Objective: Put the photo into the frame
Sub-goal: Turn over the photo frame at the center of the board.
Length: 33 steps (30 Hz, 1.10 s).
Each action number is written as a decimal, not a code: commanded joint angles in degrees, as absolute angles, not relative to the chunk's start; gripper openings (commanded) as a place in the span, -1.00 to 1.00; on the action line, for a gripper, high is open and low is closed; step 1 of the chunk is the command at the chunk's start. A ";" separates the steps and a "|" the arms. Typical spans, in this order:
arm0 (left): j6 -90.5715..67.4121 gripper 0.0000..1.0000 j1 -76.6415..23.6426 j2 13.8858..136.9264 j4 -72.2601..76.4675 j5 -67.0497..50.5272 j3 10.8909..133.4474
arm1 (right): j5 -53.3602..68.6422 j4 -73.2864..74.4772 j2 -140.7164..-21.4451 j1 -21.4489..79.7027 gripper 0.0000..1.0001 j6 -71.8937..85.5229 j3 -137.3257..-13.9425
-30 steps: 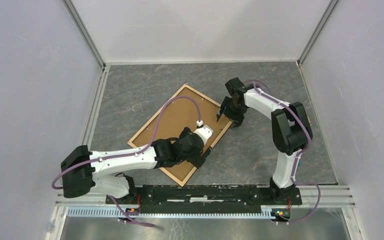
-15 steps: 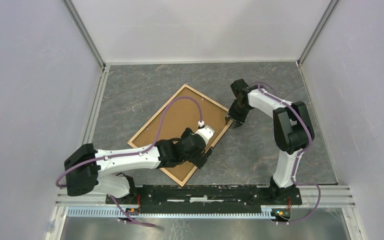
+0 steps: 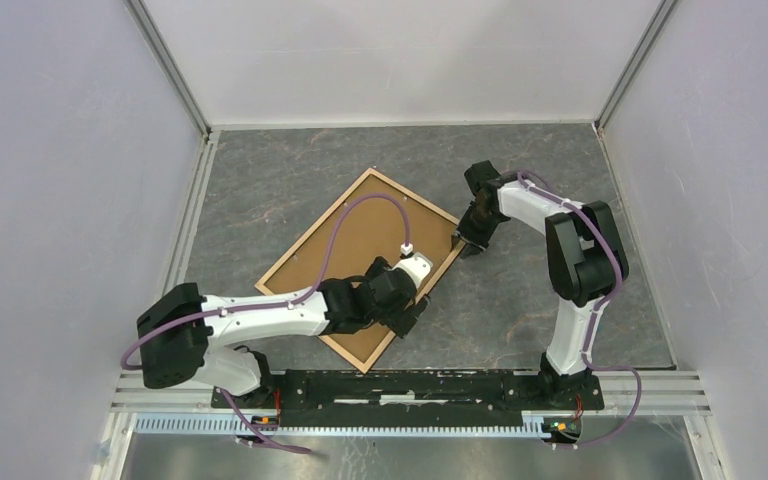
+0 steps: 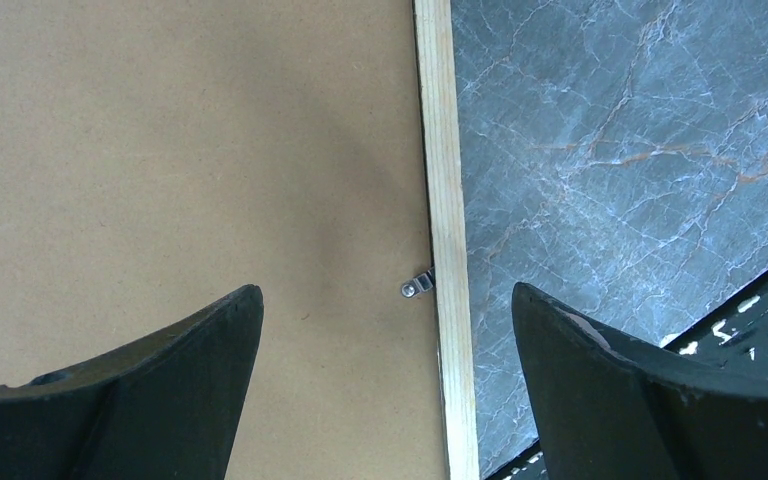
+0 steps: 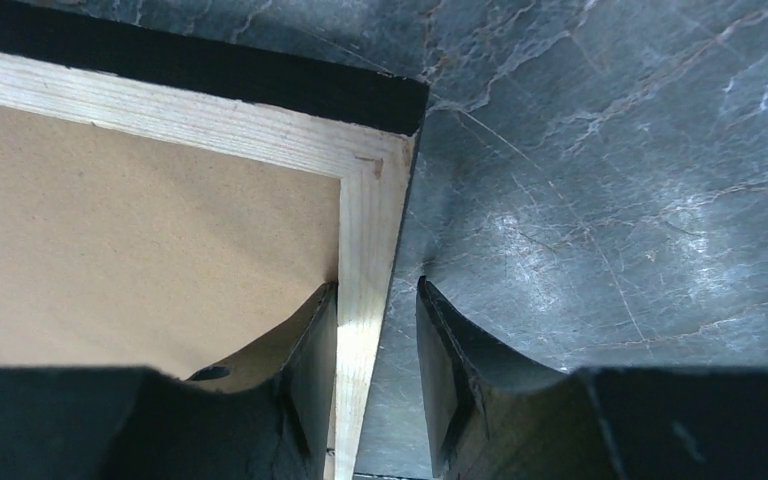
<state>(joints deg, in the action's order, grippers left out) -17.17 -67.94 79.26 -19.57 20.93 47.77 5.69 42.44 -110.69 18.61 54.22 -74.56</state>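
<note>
The frame point(image 3: 310, 231) lies back side up on the table, its tan rails around a flat brown backing board point(image 3: 360, 225). The photo is hidden. My left gripper point(image 3: 415, 305) hovers open over the frame's near right rail point(image 4: 445, 200). A small metal clip point(image 4: 417, 287) lies between its fingers. My right gripper point(image 3: 460, 240) straddles the rail point(image 5: 370, 220) by the frame's right corner. Its jaws point(image 5: 377, 283) stand narrow: the left finger is against the rail's inner side and the right finger is a little off the outer edge.
The grey marbled table point(image 3: 520, 300) carries only the frame. White walls enclose it on three sides. The left arm's purple cable point(image 3: 360, 205) arcs over the backing board. The black base rail point(image 3: 410, 385) runs along the near edge.
My right gripper has come down onto the frame's right corner, and its jaws have narrowed around the rail. The left arm has shifted slightly and stays open.
</note>
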 commanded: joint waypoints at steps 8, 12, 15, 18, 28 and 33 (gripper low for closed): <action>-11.15 1.00 -70.81 83.11 -12.89 35.13 50.26 | 7.23 42.10 -111.02 17.94 -1.00 57.80 -71.94; -9.31 1.00 -72.06 85.90 -15.24 35.49 54.52 | 8.43 45.05 -110.26 17.99 -1.00 57.83 -74.07; -9.06 1.00 -72.08 89.34 -18.15 30.46 59.10 | 9.56 47.61 -109.26 17.97 -1.00 57.88 -75.42; -9.61 1.00 -73.19 93.63 -18.51 33.20 62.22 | 11.80 48.57 -108.14 17.95 -1.00 57.70 -75.79; -7.66 1.00 -77.90 111.42 -26.96 54.03 74.83 | 16.35 45.19 -101.40 17.88 -1.00 60.42 -70.77; -5.23 1.00 -78.10 114.33 -27.11 58.91 75.06 | 17.31 44.99 -99.28 17.93 -1.00 62.53 -68.81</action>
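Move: The right hand's parted fingers straddle the photo frame's right side, its wood about 1 cm below the hand point. The frame's right corner is some 4 cm ahead and 1 cm to the right; the brown backing's middle lies 17 cm left and 6 cm back. From the left hand, that side's upper part is about 8 cm ahead, 5 cm right and 6 cm below, and the near corner 12 cm back and 8 cm left. Right fingers pinch the side, pull back 3 cm and lift; open left swings right 8 cm, then down. ##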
